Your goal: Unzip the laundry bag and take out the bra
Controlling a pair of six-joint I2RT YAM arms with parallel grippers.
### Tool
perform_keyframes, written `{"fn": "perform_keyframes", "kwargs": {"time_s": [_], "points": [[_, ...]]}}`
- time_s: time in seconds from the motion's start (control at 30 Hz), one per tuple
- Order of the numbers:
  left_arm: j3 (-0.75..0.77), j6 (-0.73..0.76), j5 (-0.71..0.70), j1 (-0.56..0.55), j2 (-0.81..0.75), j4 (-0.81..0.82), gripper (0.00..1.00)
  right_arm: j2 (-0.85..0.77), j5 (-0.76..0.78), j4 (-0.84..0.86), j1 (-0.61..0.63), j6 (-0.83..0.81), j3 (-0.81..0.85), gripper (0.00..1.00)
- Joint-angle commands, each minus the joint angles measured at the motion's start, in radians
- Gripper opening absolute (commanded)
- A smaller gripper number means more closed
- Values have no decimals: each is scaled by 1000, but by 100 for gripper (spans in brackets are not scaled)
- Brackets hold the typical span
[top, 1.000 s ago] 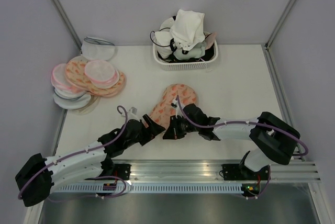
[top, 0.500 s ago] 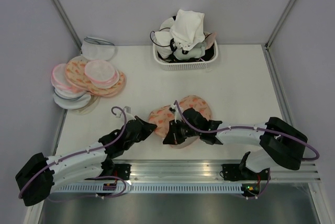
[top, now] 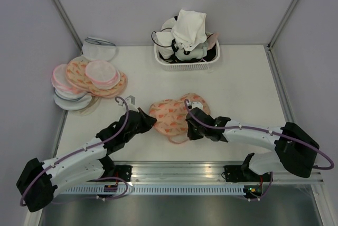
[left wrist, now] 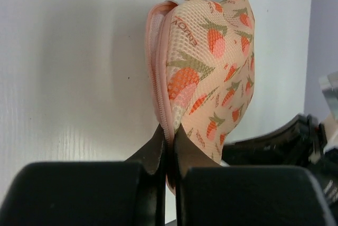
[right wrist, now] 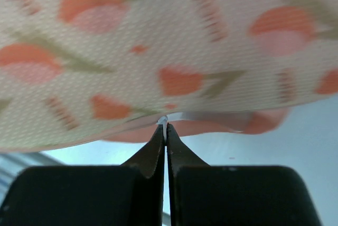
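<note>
The laundry bag [top: 174,115], a peach mesh pouch with an orange carrot-like print and pink zip edging, is held up over the white table between my two grippers. My left gripper [top: 151,121] is at its left end. In the left wrist view the left gripper [left wrist: 169,140] is shut on the pink zip edge of the laundry bag [left wrist: 208,62]. My right gripper [top: 189,126] is at the bag's right side. In the right wrist view the right gripper [right wrist: 165,129] pinches a small white zip pull [right wrist: 164,120] under the laundry bag [right wrist: 169,52]. The bra is hidden.
A white basket [top: 186,66] heaped with white and dark garments stands at the back centre. A pile of similar peach and pink pouches [top: 87,81] lies at the left, with a white one [top: 99,50] behind it. A metal rail [top: 179,172] runs along the near edge.
The bag has been lifted at its left end. My left gripper has shut on its zip edge. My right gripper moved right, still shut.
</note>
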Motion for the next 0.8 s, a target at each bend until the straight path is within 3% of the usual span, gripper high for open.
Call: {"fn": "perform_keyframes", "kwargs": {"time_s": [0.0, 0.13, 0.23, 0.4, 0.57, 0.6, 0.63, 0.67, 0.7, 0.77], "points": [[129, 285, 62, 35, 26, -89, 2, -39, 212, -198, -74, 0, 19, 0], [227, 420, 63, 98, 50, -228, 2, -93, 335, -269, -143, 3, 32, 0], [256, 452, 98, 159, 93, -230, 2, -136, 364, -292, -178, -7, 38, 0], [251, 460, 162, 216, 237, -13, 2, -164, 300, -274, -188, -30, 9, 0], [388, 492, 251, 224, 527, 142, 3, -177, 168, -205, -186, -44, -42, 0], [415, 494, 251, 225, 564, 141, 10, -182, 147, -185, -188, -46, -56, 0], [461, 497, 248, 225, 595, 145, 24, -182, 116, -178, -186, -46, -59, 0], [481, 485, 230, 225, 648, 147, 60, -184, 93, -169, -188, -49, -63, 0], [503, 463, 210, 225, 662, 91, 75, -185, 79, -154, -186, -49, -71, 0], [532, 408, 185, 225, 650, 48, 94, -187, 42, -146, -186, -47, -76, 0]]}}
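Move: The left fingers still pinch the laundry bag's raised left edge, with the bag's middle some 3 cm ahead, 11 cm right and 7 cm below; the pile of round bags is about 20 cm ahead and 30 cm left. The right fingers already hold the zip pull at the near edge; from them the bag's right rim is roughly 9 cm ahead and 8 cm right, and its strap loop 5 cm left, 1 cm back, a little lower. Keeping its pinch on the zip pull, the right hand draws it along the near edge about 10 cm right and 5 cm forward, turning some 20 degrees clockwise, then eases back towards the base. The left hand lifts the bag's edge about 3 cm, then sinks and swings forward while rolling its left side up; its fingers open wide and let go as it heads out over the bag, some 11 cm forward overall. ##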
